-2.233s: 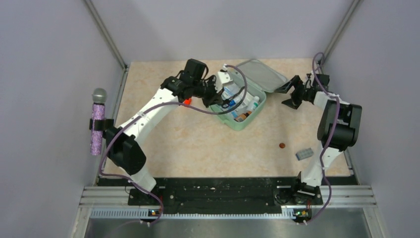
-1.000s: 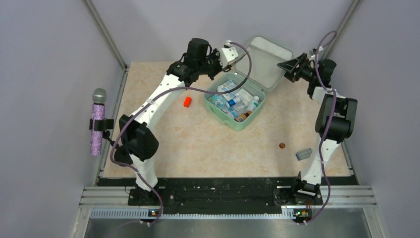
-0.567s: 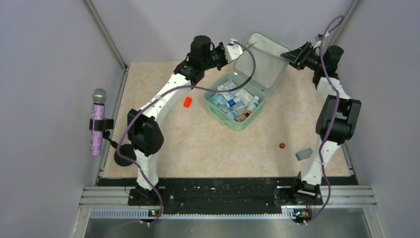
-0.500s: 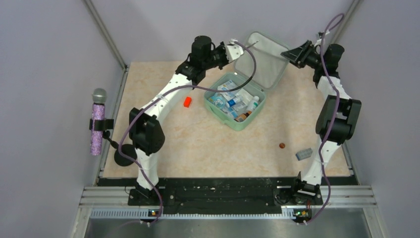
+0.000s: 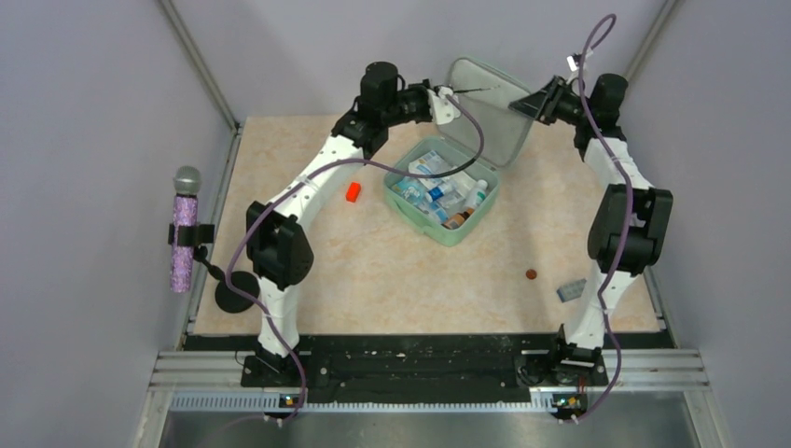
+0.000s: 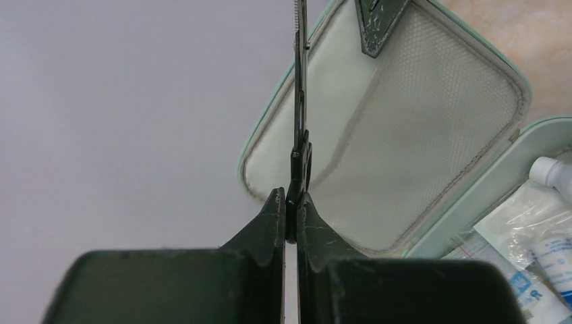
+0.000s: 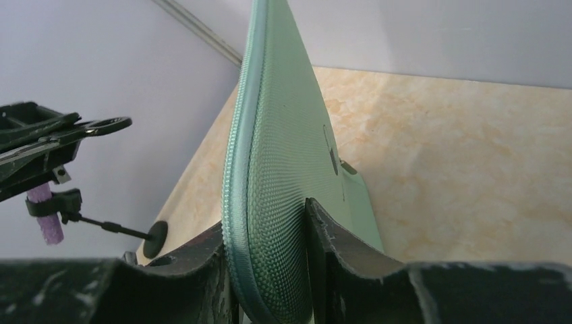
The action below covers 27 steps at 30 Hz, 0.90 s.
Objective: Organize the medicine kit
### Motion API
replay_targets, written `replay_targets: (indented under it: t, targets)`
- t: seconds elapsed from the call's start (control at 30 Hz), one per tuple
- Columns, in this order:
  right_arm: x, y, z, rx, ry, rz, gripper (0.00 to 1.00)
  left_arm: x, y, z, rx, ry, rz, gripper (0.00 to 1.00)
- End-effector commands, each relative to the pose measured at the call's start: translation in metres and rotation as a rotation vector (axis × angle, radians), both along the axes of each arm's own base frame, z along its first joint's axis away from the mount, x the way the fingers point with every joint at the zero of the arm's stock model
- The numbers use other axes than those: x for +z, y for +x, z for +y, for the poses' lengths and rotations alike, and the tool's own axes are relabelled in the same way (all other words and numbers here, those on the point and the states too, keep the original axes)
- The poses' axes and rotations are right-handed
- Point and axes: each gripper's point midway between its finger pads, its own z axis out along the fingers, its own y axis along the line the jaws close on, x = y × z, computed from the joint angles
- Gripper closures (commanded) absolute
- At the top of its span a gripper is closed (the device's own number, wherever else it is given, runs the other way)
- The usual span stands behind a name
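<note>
The medicine kit [image 5: 455, 234], a pale mint-green box, lies open on the table with several packets and small bottles inside. Its lid [image 5: 485, 112] stands nearly upright, and the meshed inner side [image 6: 405, 135] faces my left arm. My right gripper [image 5: 524, 105] is shut on the lid's top edge. In the right wrist view its jaws [image 7: 266, 219] pinch the textured green lid [image 7: 283, 135]. My left gripper [image 5: 446, 93] hovers above the kit's far corner, shut on thin black scissors [image 6: 300, 101] that point toward the lid. The scissors' handle ring [image 7: 101, 125] shows left of the lid.
A small orange object [image 5: 353, 192] lies left of the kit. A brown disc [image 5: 531, 274] and a grey-blue block [image 5: 572, 290] lie near the right arm. A purple microphone [image 5: 184, 229] is clamped in a stand on the table's left side.
My right gripper has closed on the lid and lifted it more upright. The left gripper has risen and moved right with the scissors, closer to the lid.
</note>
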Motion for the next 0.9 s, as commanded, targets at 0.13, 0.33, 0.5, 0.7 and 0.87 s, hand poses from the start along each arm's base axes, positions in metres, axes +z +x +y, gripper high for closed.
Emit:
replay_targets:
  t: [0.13,0.33,0.5,0.7,0.87]
  targets:
    - [0.073,-0.046,0.046,0.108,-0.131,-0.266,0.69,0.019,-0.001,0.001,-0.073,0.085,-0.206,1.0]
    - [0.068,-0.058,0.058,0.132,-0.161,-0.276,0.69,-0.006,0.011,0.001,-0.104,0.16,-0.194,1.0]
    - [0.062,-0.069,0.068,0.161,-0.207,-0.304,0.69,-0.022,0.029,0.012,-0.088,0.2,-0.167,1.0]
    - [0.062,-0.072,0.067,0.159,-0.225,-0.323,0.69,-0.038,0.04,0.023,-0.097,0.246,-0.14,1.0]
    - [0.063,-0.079,0.08,0.193,-0.23,-0.34,0.69,-0.052,0.046,0.02,-0.13,0.272,-0.154,1.0]
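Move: Already in the left fingers, the scissors point rightward; the lid's middle is about 7 cm ahead, 7 cm to the right and some 15 cm below that hand. The green box's middle lies roughly 4 cm back, 1 cm right and 30 below, the white bottle inside it 5 cm back, 8 cm right. The right hand already grips the lid's edge: lid middle about 3 cm ahead, 4 left, 6 lower; box middle some 8 cm back, 10 left and 21 below. Drawing the lid up and over towards the box, the right hand keeps its grip and goes about 6 cm left and as far back, rising slightly. The left hand first only tips the held scissors downward, then sinks some 6.5 cm while going about 5 cm forward and a little left, taking them down towards the lid's inner face with its mesh pocket. ##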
